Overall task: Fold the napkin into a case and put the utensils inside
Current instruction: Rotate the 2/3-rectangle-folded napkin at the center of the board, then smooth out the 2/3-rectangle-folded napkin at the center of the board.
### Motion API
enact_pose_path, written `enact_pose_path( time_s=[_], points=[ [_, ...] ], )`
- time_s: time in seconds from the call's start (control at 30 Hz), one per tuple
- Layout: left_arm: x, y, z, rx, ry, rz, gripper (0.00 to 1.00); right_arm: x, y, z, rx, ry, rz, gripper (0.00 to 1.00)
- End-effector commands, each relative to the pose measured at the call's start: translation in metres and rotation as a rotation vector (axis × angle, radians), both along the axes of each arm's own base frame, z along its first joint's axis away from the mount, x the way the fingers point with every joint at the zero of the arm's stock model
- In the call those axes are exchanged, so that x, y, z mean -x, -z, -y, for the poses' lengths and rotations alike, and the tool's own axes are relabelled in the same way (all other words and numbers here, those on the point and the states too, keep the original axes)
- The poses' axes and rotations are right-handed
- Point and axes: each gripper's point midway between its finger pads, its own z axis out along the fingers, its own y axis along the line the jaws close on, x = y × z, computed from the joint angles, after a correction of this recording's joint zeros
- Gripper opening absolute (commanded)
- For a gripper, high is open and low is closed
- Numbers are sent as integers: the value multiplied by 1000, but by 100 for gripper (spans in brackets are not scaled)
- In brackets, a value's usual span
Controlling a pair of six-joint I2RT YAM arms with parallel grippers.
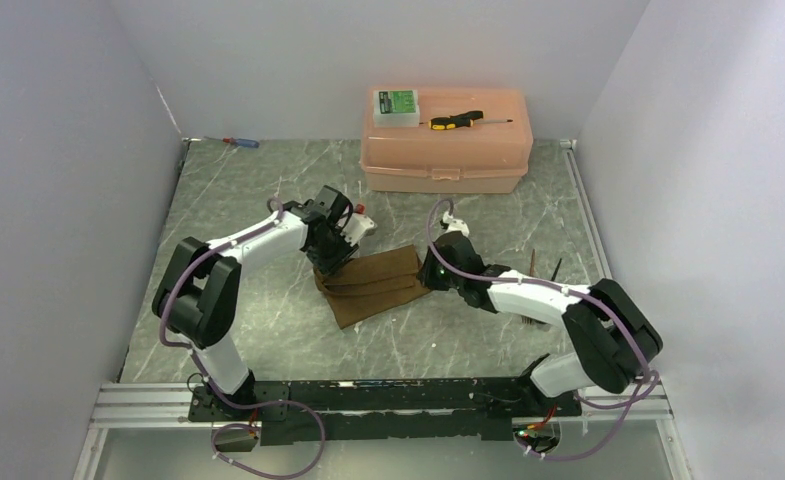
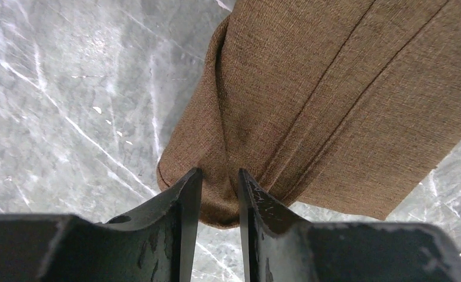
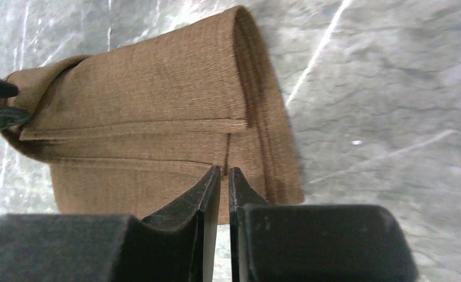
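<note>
The brown napkin [image 1: 373, 284] lies folded in a long layered band on the marble table. My left gripper [image 1: 330, 262] is at its left end, jaws still slightly open and closing around a loose fold [image 2: 219, 176]. My right gripper [image 1: 430, 268] is at the right end; its jaws stand almost together [image 3: 224, 171] on the top layer, where a short crease rises from the tips. In the right wrist view the napkin [image 3: 145, 111] shows stacked layers. Thin dark utensils [image 1: 556, 268] poke out behind the right arm, mostly hidden.
A pink plastic box [image 1: 445, 150] stands at the back, carrying a green-and-white case [image 1: 396, 105] and a yellow-and-black screwdriver [image 1: 455, 121]. A blue-and-red screwdriver [image 1: 240, 142] lies at the back left corner. White walls close in three sides.
</note>
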Motion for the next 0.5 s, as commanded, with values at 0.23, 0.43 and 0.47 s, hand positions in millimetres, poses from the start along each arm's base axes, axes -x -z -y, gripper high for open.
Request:
enact_pose_path(
  time_s=[0.23,0.43,0.47],
  points=[
    [8,10,4,39,-29,-11,27,-17,-35,-42,-192,-96,21,14],
    [13,12,5,47,-29,-9,3,-9,-31,-50,-257,-147,-12,11],
    [14,12,5,48,-27,-8,3,-5,-25,-50,-268,-146,-31,10]
  ],
)
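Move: Just below the left fingertips, some 2 cm down and 1 cm back, stands the raised fold at the napkin's left end. The napkin's near-left corner is about 11 cm back and 3 cm right of that hand, 3 cm below. From the right hand the napkin's middle lies about 10 cm left, level fore and aft, and its right end's middle is straight under to 2 cm ahead; both are roughly 3 cm below. Closing from about a third open to almost shut, the left fingers sink some 2 cm, ease back about 1 cm and pinch the raised fold at the napkin's left end. The right hand, nearly shut, travels about 3.5 cm left over the napkin towards its middle, dipping slightly before rising above its starting height, while the wrist turns some 10 degrees, its left side lifting. ##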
